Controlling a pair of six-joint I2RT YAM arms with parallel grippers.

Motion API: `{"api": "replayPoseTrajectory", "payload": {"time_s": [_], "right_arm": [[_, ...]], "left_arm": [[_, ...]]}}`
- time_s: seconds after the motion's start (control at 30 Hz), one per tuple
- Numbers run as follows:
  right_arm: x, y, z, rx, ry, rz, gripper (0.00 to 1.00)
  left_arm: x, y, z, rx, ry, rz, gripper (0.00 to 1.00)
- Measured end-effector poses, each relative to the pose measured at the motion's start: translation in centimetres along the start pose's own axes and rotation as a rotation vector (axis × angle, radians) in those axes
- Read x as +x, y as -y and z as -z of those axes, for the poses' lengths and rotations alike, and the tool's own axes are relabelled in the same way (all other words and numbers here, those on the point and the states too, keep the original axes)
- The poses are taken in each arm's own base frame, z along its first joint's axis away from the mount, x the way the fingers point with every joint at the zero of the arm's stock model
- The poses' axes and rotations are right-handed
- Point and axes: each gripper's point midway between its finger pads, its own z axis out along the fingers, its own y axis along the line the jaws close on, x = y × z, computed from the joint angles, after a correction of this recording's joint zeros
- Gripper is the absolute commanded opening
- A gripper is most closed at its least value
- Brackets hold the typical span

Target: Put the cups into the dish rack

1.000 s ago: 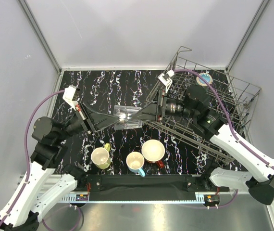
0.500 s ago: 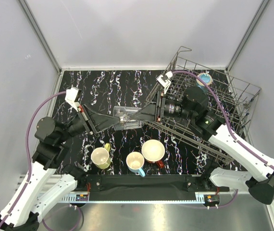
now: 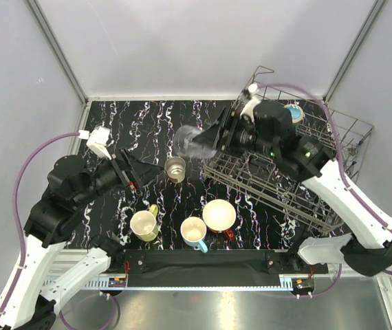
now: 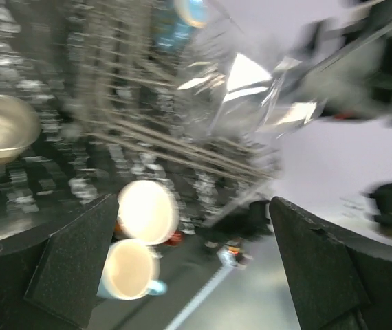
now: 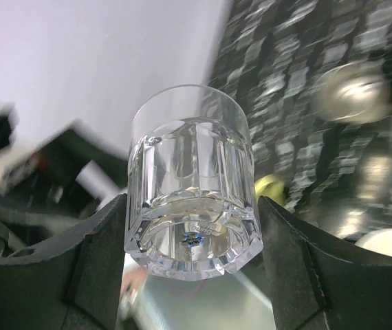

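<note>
My right gripper (image 3: 206,142) is shut on the clear tumbler (image 3: 193,143) and holds it in the air just left of the wire dish rack (image 3: 320,180). In the right wrist view the tumbler (image 5: 192,175) sits between both black fingers. My left gripper (image 3: 149,169) is open and empty, just left of the small steel cup (image 3: 175,167) standing on the table. The yellow-green mug (image 3: 144,225), light-blue mug (image 3: 194,232) and red mug (image 3: 219,215) stand near the front edge. A teal cup (image 3: 293,112) sits in the rack's far corner.
The table is black marble with white veins. The rack fills the right side and its left end is raised. The left wrist view is blurred; it shows the steel cup (image 4: 0,127), red mug (image 4: 148,211) and light-blue mug (image 4: 128,269). Grey walls enclose the table.
The left gripper let go of the tumbler and drew back left. The right gripper lifted the tumbler up and toward the rack. The steel cup now stands uncovered on the table.
</note>
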Motion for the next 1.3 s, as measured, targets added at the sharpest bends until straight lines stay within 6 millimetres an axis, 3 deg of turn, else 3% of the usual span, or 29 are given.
{"api": "replayPoseTrajectory", "payload": {"time_s": [0.13, 0.3, 0.4, 0.5, 0.67, 0.83, 0.97, 1.3], "right_arm": [[-5.6, 2.1, 1.6, 0.262, 0.174, 0.019, 0.0], [-12.0, 10.1, 6.3, 0.618, 0.34, -0.015, 0.0], [-13.9, 14.5, 7.7, 0.79, 0.336, -0.03, 0.0], [-15.5, 17.9, 7.2, 0.888, 0.296, -0.041, 0.0], [-17.3, 23.5, 4.2, 0.984, 0.188, -0.061, 0.0], [-17.8, 28.0, 0.8, 1.017, 0.081, -0.081, 0.0], [-17.4, 29.7, -1.1, 1.011, 0.023, -0.091, 0.0], [-16.2, 31.5, -3.4, 0.97, -0.034, -0.115, 0.0]], "left_arm": [[0.3, -3.4, 0.5, -0.161, 0.002, -0.072, 0.99], [0.9, -4.9, 0.8, -0.219, -0.017, -0.117, 0.99], [0.9, -5.1, 0.9, -0.225, -0.019, -0.141, 0.99], [1.1, -5.7, 0.8, -0.244, -0.037, -0.158, 0.99], [1.8, -7.0, 0.0, -0.291, -0.099, -0.169, 0.99], [2.2, -7.5, -0.1, -0.306, -0.124, -0.181, 0.99], [2.3, -7.5, 0.0, -0.305, -0.127, -0.191, 0.99], [2.4, -7.5, 0.2, -0.302, -0.128, -0.195, 0.99]]}}
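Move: The right hand, already holding the glass cup, is bound for the rack's left side near its far end, about 25 cm ahead, 18 cm right and 22 cm below. The blue cup already racked stands roughly 25 cm ahead and 31 cm right; the metal cup some 9 cm ahead and 6 cm left, 26 cm down. From the left hand that rack spot lies about 28 cm ahead, 29 cm right and 17 cm below. Right hand swings the glass cup 25 cm forward, right and down towards the rack, fingers tipping down; left sinks. ##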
